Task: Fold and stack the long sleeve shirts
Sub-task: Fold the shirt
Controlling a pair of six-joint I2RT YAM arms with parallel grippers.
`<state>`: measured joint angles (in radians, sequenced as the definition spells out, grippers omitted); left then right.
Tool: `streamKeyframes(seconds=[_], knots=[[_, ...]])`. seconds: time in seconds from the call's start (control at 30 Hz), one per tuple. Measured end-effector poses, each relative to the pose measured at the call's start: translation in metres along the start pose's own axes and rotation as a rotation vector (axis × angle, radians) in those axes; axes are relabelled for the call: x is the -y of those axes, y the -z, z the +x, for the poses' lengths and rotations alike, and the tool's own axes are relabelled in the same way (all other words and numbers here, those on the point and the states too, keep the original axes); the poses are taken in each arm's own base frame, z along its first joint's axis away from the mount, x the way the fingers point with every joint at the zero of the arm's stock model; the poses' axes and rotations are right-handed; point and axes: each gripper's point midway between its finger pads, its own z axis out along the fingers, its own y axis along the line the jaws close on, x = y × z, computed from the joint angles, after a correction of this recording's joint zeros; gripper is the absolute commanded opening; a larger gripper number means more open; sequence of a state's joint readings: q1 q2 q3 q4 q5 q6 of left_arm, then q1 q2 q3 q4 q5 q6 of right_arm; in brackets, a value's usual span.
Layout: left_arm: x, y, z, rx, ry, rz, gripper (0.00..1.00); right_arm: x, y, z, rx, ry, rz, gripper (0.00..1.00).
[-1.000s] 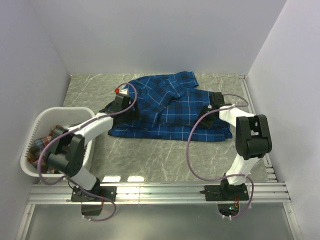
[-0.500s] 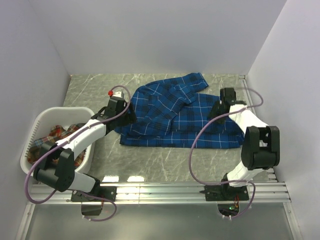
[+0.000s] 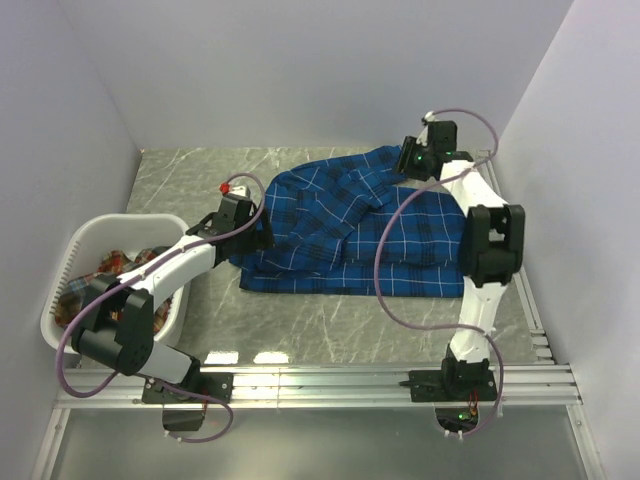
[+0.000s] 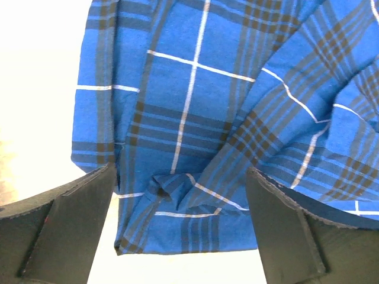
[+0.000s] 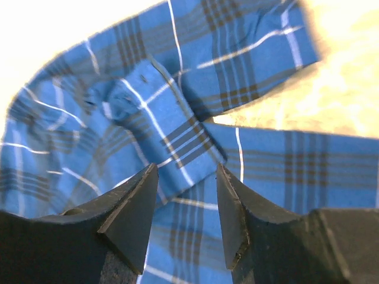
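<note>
A royal blue plaid long sleeve shirt (image 3: 330,230) lies spread on the grey marble table. My left gripper (image 3: 258,235) is at its left edge, jaws wide open. In the left wrist view the hem (image 4: 195,100) lies beyond the open gripper (image 4: 180,173), and nothing is pinched. My right gripper (image 3: 408,160) is at the shirt's far right corner, by a sleeve. In the right wrist view it (image 5: 185,171) stands open over blue cloth (image 5: 266,160), gripping nothing. A red-orange plaid shirt (image 3: 112,266) sits crumpled in the basket.
The white plastic laundry basket (image 3: 80,240) stands at the left, under the left arm. White walls close the table at the back and both sides. An aluminium rail (image 3: 320,385) with both arm bases runs along the near edge. Bare table (image 3: 330,320) shows in front of the shirt.
The right arm swung from the shirt's right middle to its far right corner. The shirt stayed about as widely spread. The left gripper stayed at the left edge and opened wider.
</note>
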<state>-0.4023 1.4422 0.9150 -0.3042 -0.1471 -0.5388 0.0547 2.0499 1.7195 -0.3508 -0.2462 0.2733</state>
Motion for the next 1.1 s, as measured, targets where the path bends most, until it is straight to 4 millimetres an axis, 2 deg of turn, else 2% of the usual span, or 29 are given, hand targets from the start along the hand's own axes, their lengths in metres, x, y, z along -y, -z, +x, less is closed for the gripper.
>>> streamKeyframes(seconds=[0.13,0.23,0.3,0.4,0.67,0.77,0.87,1.03,1.1], knots=[[-0.006,0.0,0.002,-0.004,-0.003,-0.027,0.99,0.007,-0.039,0.034,-0.107,0.001,-0.021,0.54],[-0.009,0.0,0.002,0.0,-0.004,-0.046,0.99,0.007,-0.056,0.051,-0.16,0.002,-0.037,0.54],[-0.011,0.0,0.002,0.0,-0.004,-0.054,0.99,0.004,-0.063,0.057,-0.18,0.0,-0.05,0.54],[-0.014,0.001,0.004,-0.009,-0.002,-0.07,0.99,0.0,-0.073,0.055,-0.189,-0.007,-0.062,0.54],[-0.017,0.002,0.007,-0.019,-0.002,-0.082,0.99,-0.006,-0.077,0.05,-0.188,-0.034,-0.059,0.54],[-0.017,0.002,0.008,-0.022,-0.002,-0.083,0.99,0.0,-0.08,0.059,-0.201,-0.064,-0.03,0.54],[-0.017,0.002,0.008,-0.022,-0.002,-0.082,0.99,0.007,-0.082,0.078,-0.238,-0.093,-0.007,0.54],[-0.016,0.002,0.008,-0.021,0.014,-0.082,0.99,0.001,-0.083,0.078,-0.235,-0.075,-0.03,0.49],[-0.016,0.002,0.008,-0.021,0.017,-0.082,0.99,-0.005,-0.083,0.081,-0.241,-0.057,-0.046,0.43]])
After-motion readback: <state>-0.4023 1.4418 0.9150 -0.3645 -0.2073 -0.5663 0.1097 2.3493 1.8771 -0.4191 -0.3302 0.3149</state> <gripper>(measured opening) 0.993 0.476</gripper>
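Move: The loose cuff end of the folded-over sleeve lies about 5 cm left of the right hand, 1 cm ahead and some 12 cm below. On the same level, the end of the shirt's far flap is about 7 cm ahead and 2 cm left, while the middle of the flat body panel lies some 14 cm back, straight behind. From the left hand the cuff is roughly 28 cm right, 19 cm ahead and 8 cm down. The right hand sinks about 11 cm towards the sleeve's cuff end while working some 5 cm left, first in a quick drop of about 8 cm, then a short near-level stretch edging forward, and last a slower dip that eases back about the same amount. Its fingers tip about 15 degrees steeper and stay roughly half open, only beginning to narrow, with the tips ending at the cuff edge and seeming to straddle the cloth. ##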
